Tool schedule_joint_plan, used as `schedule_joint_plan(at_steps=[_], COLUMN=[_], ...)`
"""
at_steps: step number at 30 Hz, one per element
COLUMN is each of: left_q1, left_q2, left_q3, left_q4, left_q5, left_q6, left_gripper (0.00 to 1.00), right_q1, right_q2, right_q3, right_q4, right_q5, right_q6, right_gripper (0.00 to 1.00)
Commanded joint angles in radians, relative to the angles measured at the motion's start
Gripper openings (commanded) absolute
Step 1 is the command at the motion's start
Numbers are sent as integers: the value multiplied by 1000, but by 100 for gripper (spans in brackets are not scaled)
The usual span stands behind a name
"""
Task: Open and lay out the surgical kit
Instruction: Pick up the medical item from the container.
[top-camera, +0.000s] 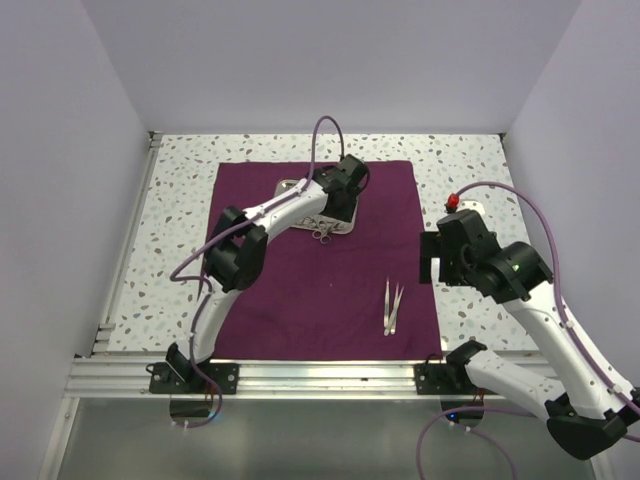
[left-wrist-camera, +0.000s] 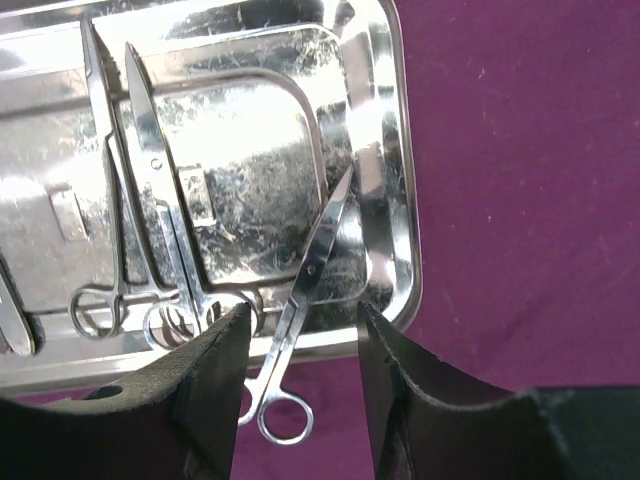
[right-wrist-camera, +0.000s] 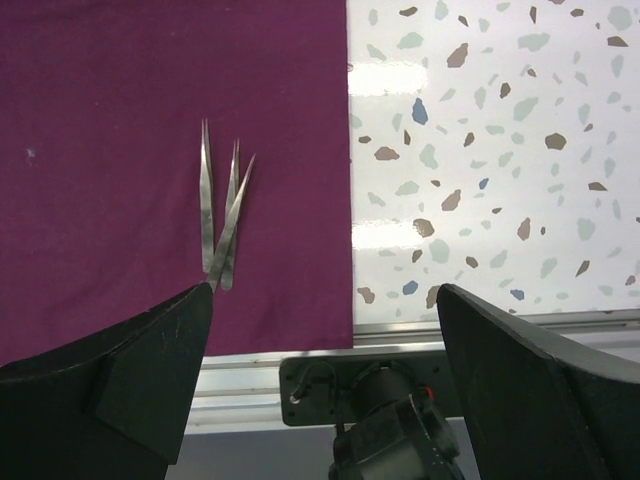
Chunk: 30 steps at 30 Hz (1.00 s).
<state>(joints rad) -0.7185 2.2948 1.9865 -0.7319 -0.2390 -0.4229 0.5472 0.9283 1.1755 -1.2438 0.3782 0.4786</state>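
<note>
The dark purple cloth (top-camera: 310, 270) lies spread flat on the table. The steel tray (top-camera: 290, 187) sits on its far part, mostly hidden by my left arm. In the left wrist view the tray (left-wrist-camera: 395, 150) holds several ring-handled instruments (left-wrist-camera: 150, 240). One pair of scissors (left-wrist-camera: 300, 310) lies across the tray's near rim, rings on the cloth. My left gripper (left-wrist-camera: 302, 325) is open, its fingers on either side of those scissors' handle. Tweezers (top-camera: 392, 305) lie on the cloth near the front right, also shown in the right wrist view (right-wrist-camera: 222, 215). My right gripper (right-wrist-camera: 325, 300) is open and empty above the cloth's right edge.
The table is speckled white terrazzo (top-camera: 470, 175) with white walls on three sides. An aluminium rail (top-camera: 320, 375) runs along the near edge with both arm bases. Purple cables loop over both arms.
</note>
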Motion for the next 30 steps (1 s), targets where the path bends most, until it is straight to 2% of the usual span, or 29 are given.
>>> schedule_joint_plan(at_steps=[1,7,13,15,21,23,30], left_q1=[7,17,19,19,25,31,47], left_q2=[34,106,127,137,140,131,80], left_q3=[81,115,74,67,71,69,119], left_q4=[-11,-31,-24,-24,-23,-20,-43], left_q5=[-45,-36,-40,-37,-13,-5,4], left_q6=[64,101,115,116,121,116,93], left_gripper=[50,50,43,37,7,0,0], right_q1=[-6,-6,-4,-6,-4,-4,-4], right_q2=[-6,14,37,43,55,66,61], right_q3=[44,55,56,56,58,64,64], right_q4=[-31,-43,-36,-33,-25,-25,-17], right_q5=[48,71,79,74,65,54,41], right_q6=[12,34,52,55,64,64,64], right_gripper=[98,98,98,99,99,99,98])
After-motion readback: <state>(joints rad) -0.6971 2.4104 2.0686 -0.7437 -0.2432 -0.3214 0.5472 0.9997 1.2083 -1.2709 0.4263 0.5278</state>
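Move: The scissors lie almost under the left hand: their middle is roughly 1 cm ahead, 1 cm to its left and 4 cm below, with the tip leaning forward-right and the rings over the tray's near rim. The second scissors are about 5 cm ahead and 6 cm left; the tray's own middle is some 4 cm ahead and 7 cm left. From the right hand, the scissors lie about 25 cm ahead, 22 cm left and 20 cm below. The left fingers pinch the scissors around their middle, one pad on each side. To get there, the half-open hand sinks about 3.5 cm while easing some 1.5 cm forward, with a slight roll lifting its left side, then stays in place and closes almost fully, keeping its hold low over the tray. ##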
